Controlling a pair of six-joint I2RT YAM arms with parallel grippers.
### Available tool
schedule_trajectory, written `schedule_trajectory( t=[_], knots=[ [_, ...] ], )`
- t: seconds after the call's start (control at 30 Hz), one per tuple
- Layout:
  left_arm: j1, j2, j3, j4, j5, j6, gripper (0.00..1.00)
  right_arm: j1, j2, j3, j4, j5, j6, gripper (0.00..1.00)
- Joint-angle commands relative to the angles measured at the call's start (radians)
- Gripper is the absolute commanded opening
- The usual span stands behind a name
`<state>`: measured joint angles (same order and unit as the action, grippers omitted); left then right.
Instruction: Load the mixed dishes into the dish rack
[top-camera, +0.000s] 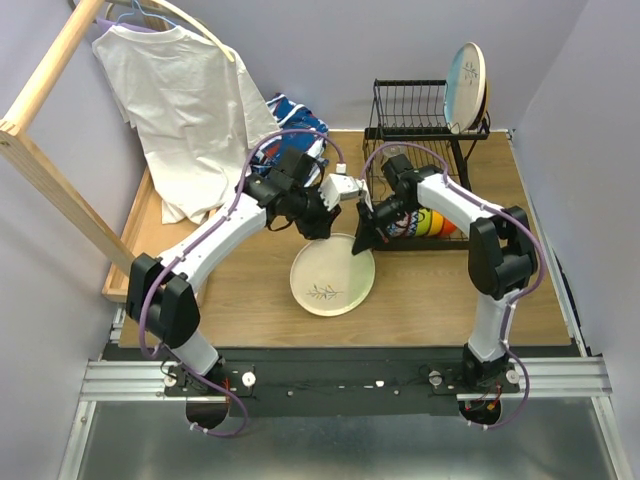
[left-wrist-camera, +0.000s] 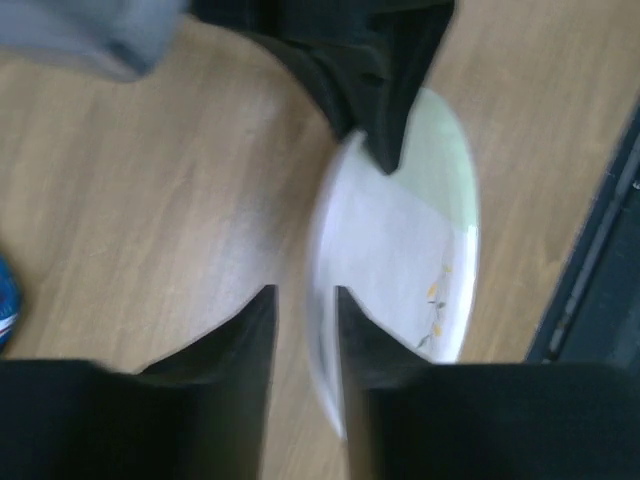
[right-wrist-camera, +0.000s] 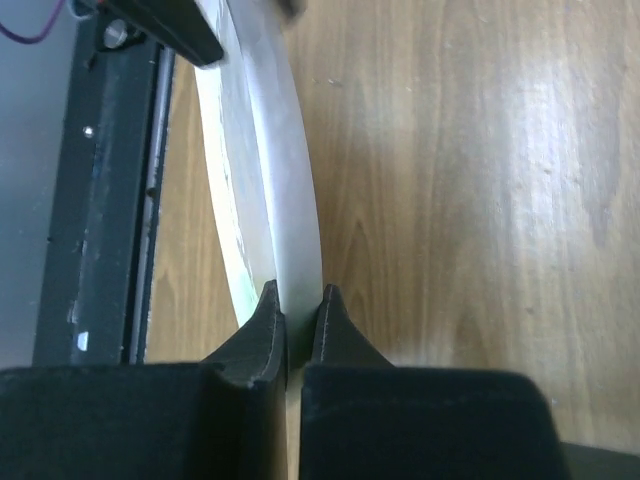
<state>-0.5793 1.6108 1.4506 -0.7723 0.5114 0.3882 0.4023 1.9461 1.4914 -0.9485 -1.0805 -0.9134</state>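
A cream plate (top-camera: 332, 280) with a leaf print is held up above the wooden table in front of the black wire dish rack (top-camera: 410, 108). My right gripper (top-camera: 362, 238) is shut on its far right rim; the right wrist view shows the rim (right-wrist-camera: 285, 200) pinched between the fingers, gripper (right-wrist-camera: 297, 295). My left gripper (top-camera: 322, 226) is at the far left rim. In the left wrist view its fingers, gripper (left-wrist-camera: 305, 292), straddle the plate's edge (left-wrist-camera: 400, 250) with a gap. A pale blue and cream plate (top-camera: 467, 72) stands in the rack's upper basket. Coloured bowls (top-camera: 432, 223) sit in the base tray.
A white T-shirt (top-camera: 185, 105) hangs from a wooden frame (top-camera: 50, 90) at the left, over a shallow wooden tray (top-camera: 140, 225). A blue patterned item (top-camera: 297, 112) lies at the back. The black front rail (right-wrist-camera: 100, 200) shows in the right wrist view.
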Motion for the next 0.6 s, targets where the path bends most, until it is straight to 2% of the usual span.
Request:
schedule_trajectory(
  t=[0.0,0.07,0.13,0.17,0.27,0.3,0.33,0.4,0.47,0.57],
  knots=[
    [0.018,-0.100,0.031,0.139,-0.227,-0.071,0.68,0.003,0.013,0.072,-0.096,0.037,-0.013,0.00],
    [0.036,-0.130,0.065,0.185,-0.194,-0.049,0.80,-0.003,-0.004,0.104,-0.087,0.054,0.007,0.00],
    [0.059,-0.186,0.085,0.244,-0.214,-0.075,0.96,-0.011,-0.038,0.140,-0.061,0.088,0.097,0.00],
    [0.064,-0.202,0.100,0.313,-0.221,-0.093,0.99,-0.020,-0.048,0.151,-0.041,0.093,0.123,0.01],
    [0.073,-0.247,0.135,0.414,-0.316,-0.141,0.99,-0.039,-0.114,0.199,0.009,0.093,0.234,0.00],
    [0.073,-0.256,0.140,0.433,-0.358,-0.162,0.99,-0.040,-0.133,0.210,0.033,0.106,0.316,0.00],
    [0.075,-0.256,0.143,0.447,-0.464,-0.173,0.99,-0.040,-0.178,0.217,0.071,0.129,0.380,0.00],
    [0.075,-0.252,0.136,0.479,-0.571,-0.187,0.97,-0.042,-0.228,0.221,0.190,0.183,0.497,0.01],
    [0.076,-0.253,0.096,0.530,-0.699,-0.201,0.94,-0.043,-0.307,0.225,0.278,0.206,0.527,0.00],
    [0.076,-0.255,0.050,0.579,-0.760,-0.206,0.94,-0.042,-0.412,0.225,0.434,0.335,0.635,0.00]
  ],
)
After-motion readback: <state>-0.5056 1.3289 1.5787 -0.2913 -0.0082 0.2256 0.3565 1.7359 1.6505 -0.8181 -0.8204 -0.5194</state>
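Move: The right hand pinches the plate's right rim; the rack's empty upper slots lie about 23 cm ahead, 15 cm right and 12 cm up. The standing plate is 25 cm ahead and 20 right, the bowls 8 ahead and 13 right, the glass 21 ahead and 6 right. The held plate's middle lies 7 cm back from the left hand, 1 right and 5 below. Right lifts its pinched plate about 11 cm, forward towards the rack; left opens and rises 25 cm away. ##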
